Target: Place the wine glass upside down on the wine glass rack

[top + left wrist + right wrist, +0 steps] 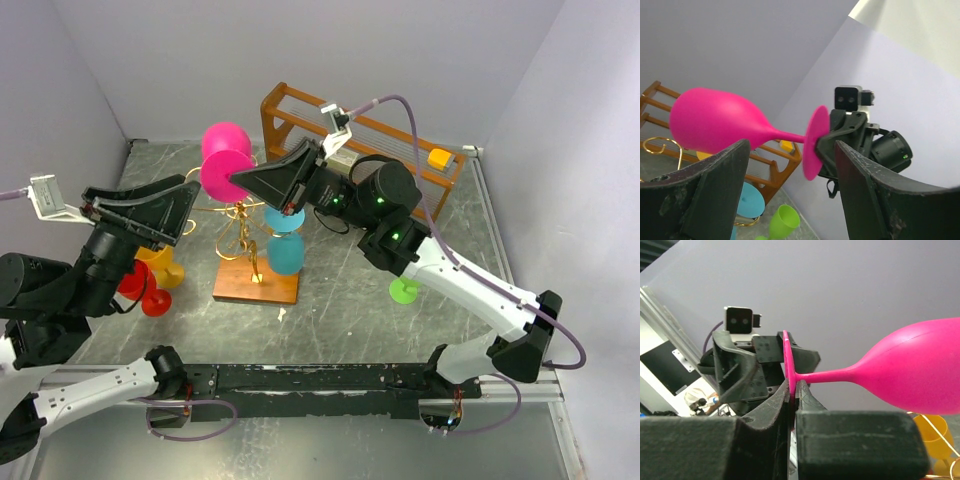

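The pink wine glass lies sideways in the air above the rack, bowl to the back. My right gripper is shut on the rim of its foot, the stem pointing back toward the bowl. The wine glass rack is a gold wire stand on a wooden base, and one blue glass hangs on it. My left gripper is open to the left of the rack, facing the pink glass with nothing between its fingers.
A brown wooden shelf stands at the back with a yellow block on it. A green glass stands under the right arm. Yellow and red glasses sit under the left gripper. Walls close in on three sides.
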Robot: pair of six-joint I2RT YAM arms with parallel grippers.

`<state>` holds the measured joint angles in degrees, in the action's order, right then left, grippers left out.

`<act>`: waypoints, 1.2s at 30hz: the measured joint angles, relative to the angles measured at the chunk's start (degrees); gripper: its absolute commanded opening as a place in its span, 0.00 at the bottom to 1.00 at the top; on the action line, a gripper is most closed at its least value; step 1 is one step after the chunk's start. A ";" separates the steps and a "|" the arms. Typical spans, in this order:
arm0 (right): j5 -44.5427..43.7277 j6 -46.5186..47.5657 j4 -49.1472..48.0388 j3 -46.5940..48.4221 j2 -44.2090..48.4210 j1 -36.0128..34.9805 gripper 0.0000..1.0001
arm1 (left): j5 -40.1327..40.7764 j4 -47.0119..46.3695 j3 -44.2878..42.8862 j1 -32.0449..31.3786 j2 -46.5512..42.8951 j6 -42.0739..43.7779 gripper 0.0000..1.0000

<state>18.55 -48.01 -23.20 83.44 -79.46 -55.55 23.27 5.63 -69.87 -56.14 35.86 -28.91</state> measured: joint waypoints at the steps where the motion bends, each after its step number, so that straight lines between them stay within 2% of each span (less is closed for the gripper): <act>1: 0.11 -0.15 -0.44 0.00 0.22 -0.07 0.00 | 0.42 0.02 0.09 0.00 0.04 0.00 0.77; 6: 0.68 -0.85 -1.36 0.00 0.48 -0.07 0.00 | 0.15 0.20 0.20 0.00 1.64 0.17 0.68; 12: 1.44 -1.05 -1.33 0.00 0.46 -0.07 0.00 | -4.28 -0.02 0.17 0.00 4.63 0.66 0.51; 15: 1.86 -1.16 -1.33 0.00 0.46 -0.07 0.00 | -5.95 -0.28 0.17 0.00 5.22 0.90 0.36; 18: 2.32 -1.29 -1.31 0.00 0.35 -0.04 0.00 | -7.17 -0.55 -0.24 0.00 5.49 1.14 0.12; 19: 2.32 -1.29 -1.33 0.00 0.31 -0.04 0.00 | -7.52 -0.61 -0.52 -0.02 5.62 1.33 0.08; 22: 2.51 -1.79 -1.73 0.00 0.24 0.02 0.00 | -8.26 -0.70 -1.14 -0.07 5.79 1.42 0.07; 23: 2.51 -1.90 -1.88 0.00 0.24 0.02 0.02 | -8.39 -0.72 -1.33 -0.07 5.86 1.46 0.07; 26: 2.23 -1.97 -2.21 -0.02 0.26 -0.02 0.30 | -8.46 -0.61 -1.88 -0.17 6.25 2.19 0.07; 30: 0.44 -1.40 -0.37 -0.68 0.92 -0.02 0.53 | -6.45 0.04 -3.65 -0.17 7.98 5.14 0.07; 36: -5.14 -0.72 5.68 -3.04 4.02 -0.17 0.67 | -2.10 -0.02 -4.66 -0.17 10.05 9.25 0.07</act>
<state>13.41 -48.73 -17.52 80.40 -75.44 -55.72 21.17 5.61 -74.52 -56.31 45.91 -19.66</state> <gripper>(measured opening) 0.625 0.085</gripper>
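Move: My right hand holds the pink wine glass by the rim of its foot, whose middle is about 2 cm ahead and 2 cm left of my right fingers. From my open left hand, the foot lies roughly 5 cm right and 3 cm ahead, nearly level; the bowl is some 11 cm ahead and 3 cm right. The rack's hub is about 14 cm ahead, 3 cm right and 13 cm below; the hanging blue glass is 15 cm ahead, 9 cm right and 12 cm lower. I bring my left hand about 5 cm right, dipping slightly, until its fingers straddle the near edge of the foot, and pinch it shut while my right hand holds still. Then I open my right fingers, let the foot go and sink that hand roughly 2 cm, easing forward, as my left carries the glass about 2.5 cm forward with its left side rolling up slightly. ##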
